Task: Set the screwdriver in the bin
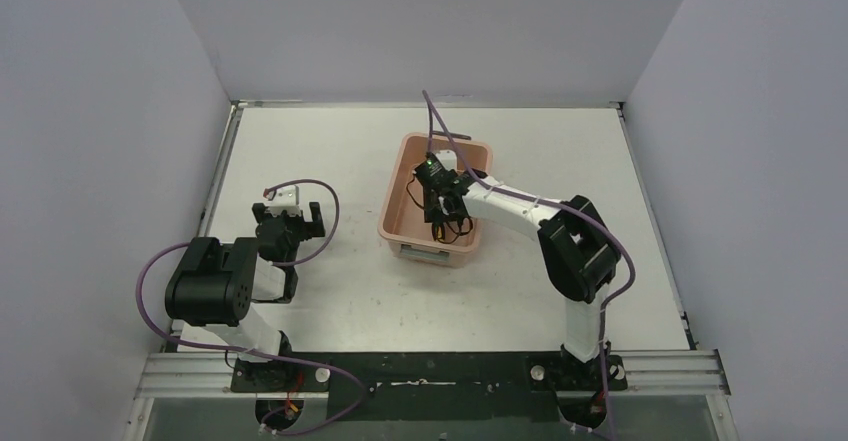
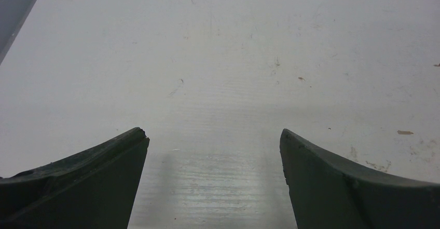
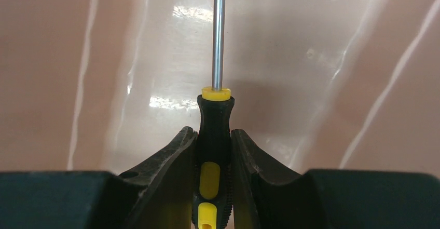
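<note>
The salmon-pink bin (image 1: 404, 151) stands mid-table. My right gripper (image 1: 432, 197) reaches down inside it and is shut on the screwdriver. In the right wrist view the jaws (image 3: 214, 135) pinch the black handle with yellow accents (image 3: 214, 120), and the thin metal shaft (image 3: 218, 31) points away over the bin's glossy pink floor (image 3: 311, 57). The screwdriver is too small to make out in the top view. My left gripper (image 1: 292, 223) rests open and empty over bare table at the left; its wrist view shows the fingers (image 2: 104, 172) spread wide above the white surface (image 2: 218, 57).
Grey walls enclose the white table (image 1: 330, 161) on the left, back and right. The bin's near short end carries a pale label (image 1: 428, 253). The right arm's purple cable (image 1: 440, 126) arcs over the bin's far side.
</note>
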Controlling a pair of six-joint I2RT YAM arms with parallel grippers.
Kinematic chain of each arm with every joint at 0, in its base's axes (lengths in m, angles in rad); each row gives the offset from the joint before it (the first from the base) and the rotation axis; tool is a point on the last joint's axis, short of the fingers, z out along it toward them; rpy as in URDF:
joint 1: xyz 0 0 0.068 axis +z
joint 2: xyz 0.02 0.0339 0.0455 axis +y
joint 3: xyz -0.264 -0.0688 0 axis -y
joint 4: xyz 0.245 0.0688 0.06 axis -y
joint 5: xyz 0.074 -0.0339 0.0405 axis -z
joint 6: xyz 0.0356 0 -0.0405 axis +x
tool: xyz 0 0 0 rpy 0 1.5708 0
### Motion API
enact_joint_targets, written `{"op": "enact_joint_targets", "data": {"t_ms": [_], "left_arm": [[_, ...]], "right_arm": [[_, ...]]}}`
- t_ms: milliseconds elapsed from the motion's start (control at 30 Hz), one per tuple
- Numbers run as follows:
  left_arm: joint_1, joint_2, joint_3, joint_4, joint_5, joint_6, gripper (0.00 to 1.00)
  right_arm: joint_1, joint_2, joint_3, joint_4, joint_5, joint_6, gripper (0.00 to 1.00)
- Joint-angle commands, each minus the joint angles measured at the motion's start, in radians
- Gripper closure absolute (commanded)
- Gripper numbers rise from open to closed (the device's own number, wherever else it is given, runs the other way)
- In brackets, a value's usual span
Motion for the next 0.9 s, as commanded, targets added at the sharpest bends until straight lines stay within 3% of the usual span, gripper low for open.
{"op": "enact_joint_targets", "data": {"t_ms": [0, 167, 233, 300, 367, 767, 867], "left_arm": [[0.0, -0.006, 0.018, 0.046, 0.014, -0.004, 0.03], [0.0, -0.007, 0.018, 0.046, 0.014, -0.002, 0.03], [0.0, -0.006, 0.018, 0.046, 0.014, -0.002, 0.03], [0.0, -0.007, 0.018, 0.047, 0.014, -0.003, 0.03], [0.0, -0.007, 0.018, 0.047, 0.014, -0.003, 0.03], [0.0, -0.006, 0.018, 0.046, 0.013, -0.003, 0.03], [0.0, -0.007, 0.018, 0.046, 0.014, -0.004, 0.03]], "right_arm": [[-0.013, 0.055, -0.005, 0.075, -0.022, 0.018, 1.0], [-0.015, 0.081, -0.01, 0.083, -0.023, 0.024, 0.93], [-0.015, 0.076, -0.008, 0.081, -0.019, 0.025, 0.79], [-0.016, 0.065, 0.001, 0.069, -0.015, 0.023, 0.54], [-0.014, 0.049, 0.018, 0.051, -0.004, 0.022, 0.42], [-0.006, -0.148, 0.128, 0.015, 0.084, -0.074, 0.02], [-0.014, -0.216, 0.107, 0.048, 0.093, -0.13, 0.0]]}}
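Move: The right hand is inside the bin, with the screwdriver gripped by its handle and the shaft pointing ahead. The middle of the bin floor, where it is to go, is about 6 cm below and some 3 cm ahead, neither left nor right. The bin's near handle is roughly 9 cm back and 2 cm left, its far handle about 17 cm ahead and 3 cm right. From the left hand, the bin floor is some 32 cm right, level fore and aft. Down first, about 4.5 cm and slowing to a stop, the right hand lowers the held screwdriver to the bin floor. The fingers open there from their grip on the handle to fully wide; as they spread, the hand goes back up, gaining speed, some 11 cm away from the screwdriver and a little forward, the fingers tilting outward as it climbs. ##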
